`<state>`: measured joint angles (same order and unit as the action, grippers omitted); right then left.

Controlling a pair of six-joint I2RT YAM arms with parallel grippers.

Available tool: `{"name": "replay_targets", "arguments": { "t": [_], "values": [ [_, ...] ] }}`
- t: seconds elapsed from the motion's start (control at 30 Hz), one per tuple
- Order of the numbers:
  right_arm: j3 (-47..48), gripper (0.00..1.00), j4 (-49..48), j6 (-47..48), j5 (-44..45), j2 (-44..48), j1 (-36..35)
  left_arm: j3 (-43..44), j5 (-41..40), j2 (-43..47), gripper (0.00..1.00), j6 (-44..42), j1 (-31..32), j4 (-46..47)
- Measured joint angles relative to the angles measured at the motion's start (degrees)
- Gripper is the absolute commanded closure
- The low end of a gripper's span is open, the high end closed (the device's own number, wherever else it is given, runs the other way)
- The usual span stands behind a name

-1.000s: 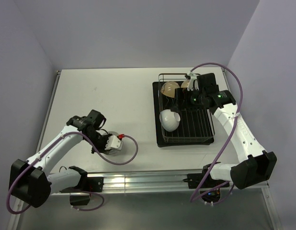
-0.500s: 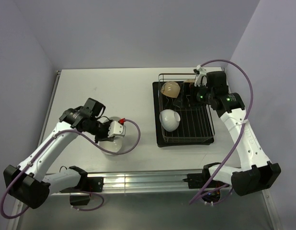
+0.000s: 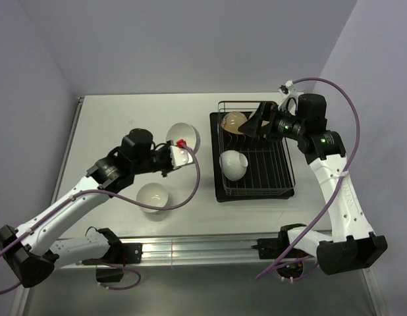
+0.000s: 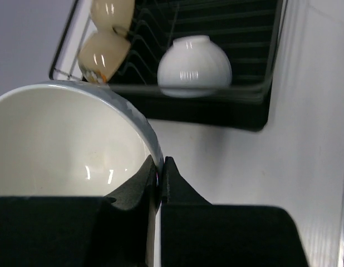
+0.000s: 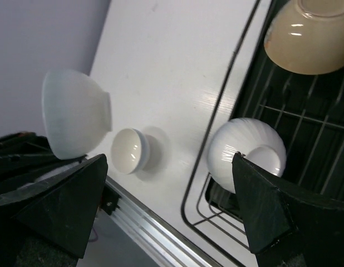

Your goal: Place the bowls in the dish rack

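Note:
My left gripper (image 3: 179, 150) is shut on the rim of a white bowl (image 3: 182, 136), held off the table left of the dish rack (image 3: 269, 174). In the left wrist view its fingers (image 4: 147, 173) pinch that bowl's (image 4: 66, 144) wall. Another white bowl (image 3: 153, 196) sits upright on the table. In the rack a white bowl (image 3: 234, 164) lies on its side, and two tan bowls (image 4: 102, 53) (image 4: 112, 11) stand at the far end. My right gripper (image 3: 254, 120) hovers open above the rack's far end, nothing between its fingers (image 5: 168, 161).
The rack's wire rim (image 5: 230, 78) runs beside bare white tabletop. A metal rail (image 3: 190, 249) lines the table's near edge. Purple cables loop from both arms, one (image 3: 190, 184) hanging close to the table bowl.
My left gripper lifted a white bowl off the one still on the table and carried it up and right toward the rack. My right gripper rose almost straight up.

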<state>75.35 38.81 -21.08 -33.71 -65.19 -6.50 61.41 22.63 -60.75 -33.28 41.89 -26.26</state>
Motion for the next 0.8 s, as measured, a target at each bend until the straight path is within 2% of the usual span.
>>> {"name": "replay_targets", "arguments": {
  "t": [0.13,0.33,0.6,0.8],
  "values": [
    [0.04,0.00,-2.54,-3.34,-2.27,0.74,0.02,-0.31,-6.95,-3.58,1.00,3.69,7.17,11.37],
    [-1.18,0.00,-7.34,-7.78,-3.91,1.03,0.02,-0.31,-15.69,-10.78,1.00,7.58,14.80,22.88],
    [-2.73,0.00,-10.29,-10.67,-6.29,1.09,-0.37,0.68,-20.39,-17.16,1.00,13.55,16.70,29.24],
    [-2.97,0.00,-10.29,-9.84,-7.52,1.07,-1.36,0.76,-20.74,-17.64,1.00,17.00,16.70,32.54]
  ]
}}
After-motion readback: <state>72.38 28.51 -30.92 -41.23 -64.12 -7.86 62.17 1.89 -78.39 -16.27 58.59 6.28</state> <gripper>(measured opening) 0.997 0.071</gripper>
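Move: The left hand holds a bowl, its middle some 5 cm ahead of the fingers; the open right gripper lies about 23 cm to the right, 7 cm ahead and 5 cm higher. The white rack bowl is roughly 19 cm right, 7 cm ahead and 17 cm below, the left tan bowl some 14 cm beyond that one. From the right hand the held bowl is about 24 cm left, 2 cm back, 4 cm below. Left carries its pinched bowl about 12 cm right to the open right gripper, which rises and eases left 3 cm. ##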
